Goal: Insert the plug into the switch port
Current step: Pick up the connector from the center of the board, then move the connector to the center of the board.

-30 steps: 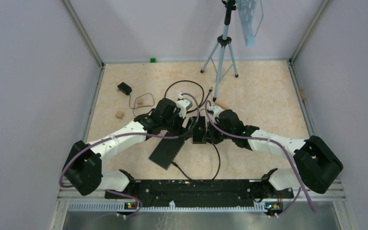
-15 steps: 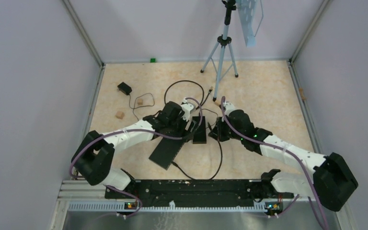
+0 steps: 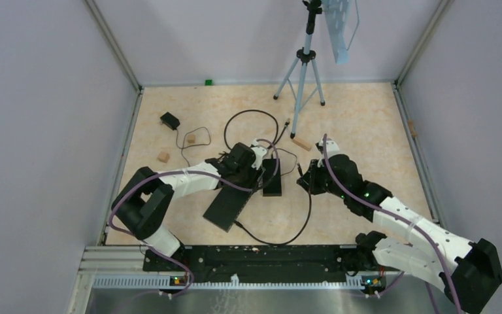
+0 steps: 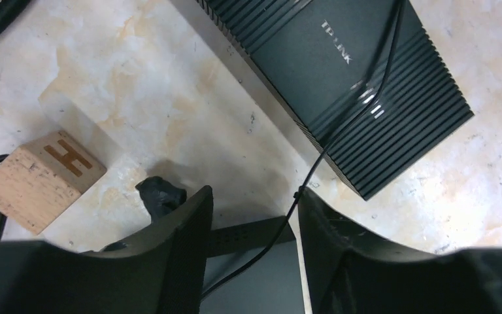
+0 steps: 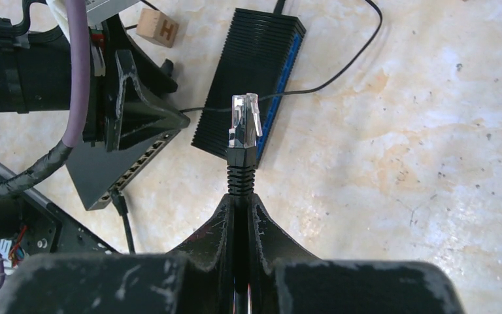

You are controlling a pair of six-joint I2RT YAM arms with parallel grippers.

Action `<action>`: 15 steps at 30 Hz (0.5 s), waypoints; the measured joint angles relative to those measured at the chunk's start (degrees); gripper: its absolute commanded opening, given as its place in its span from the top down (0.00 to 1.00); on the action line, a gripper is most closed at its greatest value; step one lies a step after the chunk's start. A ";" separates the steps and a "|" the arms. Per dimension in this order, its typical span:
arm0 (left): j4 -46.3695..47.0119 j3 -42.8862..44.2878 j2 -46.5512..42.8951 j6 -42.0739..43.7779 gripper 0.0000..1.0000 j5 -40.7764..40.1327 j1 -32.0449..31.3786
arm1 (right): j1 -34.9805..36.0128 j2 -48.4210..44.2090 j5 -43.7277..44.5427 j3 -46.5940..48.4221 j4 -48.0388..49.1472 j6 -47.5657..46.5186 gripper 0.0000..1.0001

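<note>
The switch (image 3: pixel 229 206) is a flat dark box; its row of ports (image 5: pixel 142 159) shows in the right wrist view. My left gripper (image 4: pixel 255 196) straddles one end of the switch (image 4: pixel 255 275), open, with a thin sliver of table showing beside the right finger (image 4: pixel 340 248). My right gripper (image 5: pixel 240 196) is shut on the black ribbed boot of the plug (image 5: pixel 244 120), whose clear tip points toward the boxes. It hangs above the table right of them, seen from above as the right gripper (image 3: pixel 307 178).
A ribbed black TP-Link box (image 4: pixel 353 85) lies beside the switch, a thin black cable across it. Another cable (image 5: pixel 123 216) sits in the switch's end port. A wooden H block (image 4: pixel 39 180), a tripod (image 3: pixel 304 65), an adapter (image 3: pixel 169 120) and small blocks stand further back.
My right gripper has drawn back to the right with the plug, away from the boxes. The left gripper has settled over the switch's end and its jaws have narrowed.
</note>
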 measured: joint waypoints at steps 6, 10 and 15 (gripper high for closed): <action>-0.22 2.16 2.56 0.31 0.90 -0.42 0.00 | -0.15 -1.84 2.03 0.00 -2.21 -0.07 1.00; -1.44 5.66 2.49 0.28 0.91 -1.27 0.00 | -0.15 -2.80 3.13 0.00 -2.58 -0.11 1.00; -2.73 13.99 2.34 0.81 0.93 -6.29 1.05 | -0.15 -2.82 3.50 -0.02 -2.91 -0.13 1.00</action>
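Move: The thin black cable runs right between the left hand's open fingertips, roughly 1 cm below the hand point. The ribbed black box is about 3 cm ahead and 4 cm right of that hand. The switch's middle is some 7 cm back and 10 cm left, and the wooden H block about 6 cm ahead and 8 cm left. From the right hand, the cable's pinch spot lies roughly 3 cm ahead, 13 cm left and 10 cm below. Sinking barely half a centimetre more, the left hand closes its half-open fingers and pinches the thin cable. It then sweeps forward and up, faster and faster, about 7 cm each way with a slight drift right, its fingers tilting outward some 10 degrees. The right hand eases about 1.5 cm right, still gripping the thick cable's clear plug. ##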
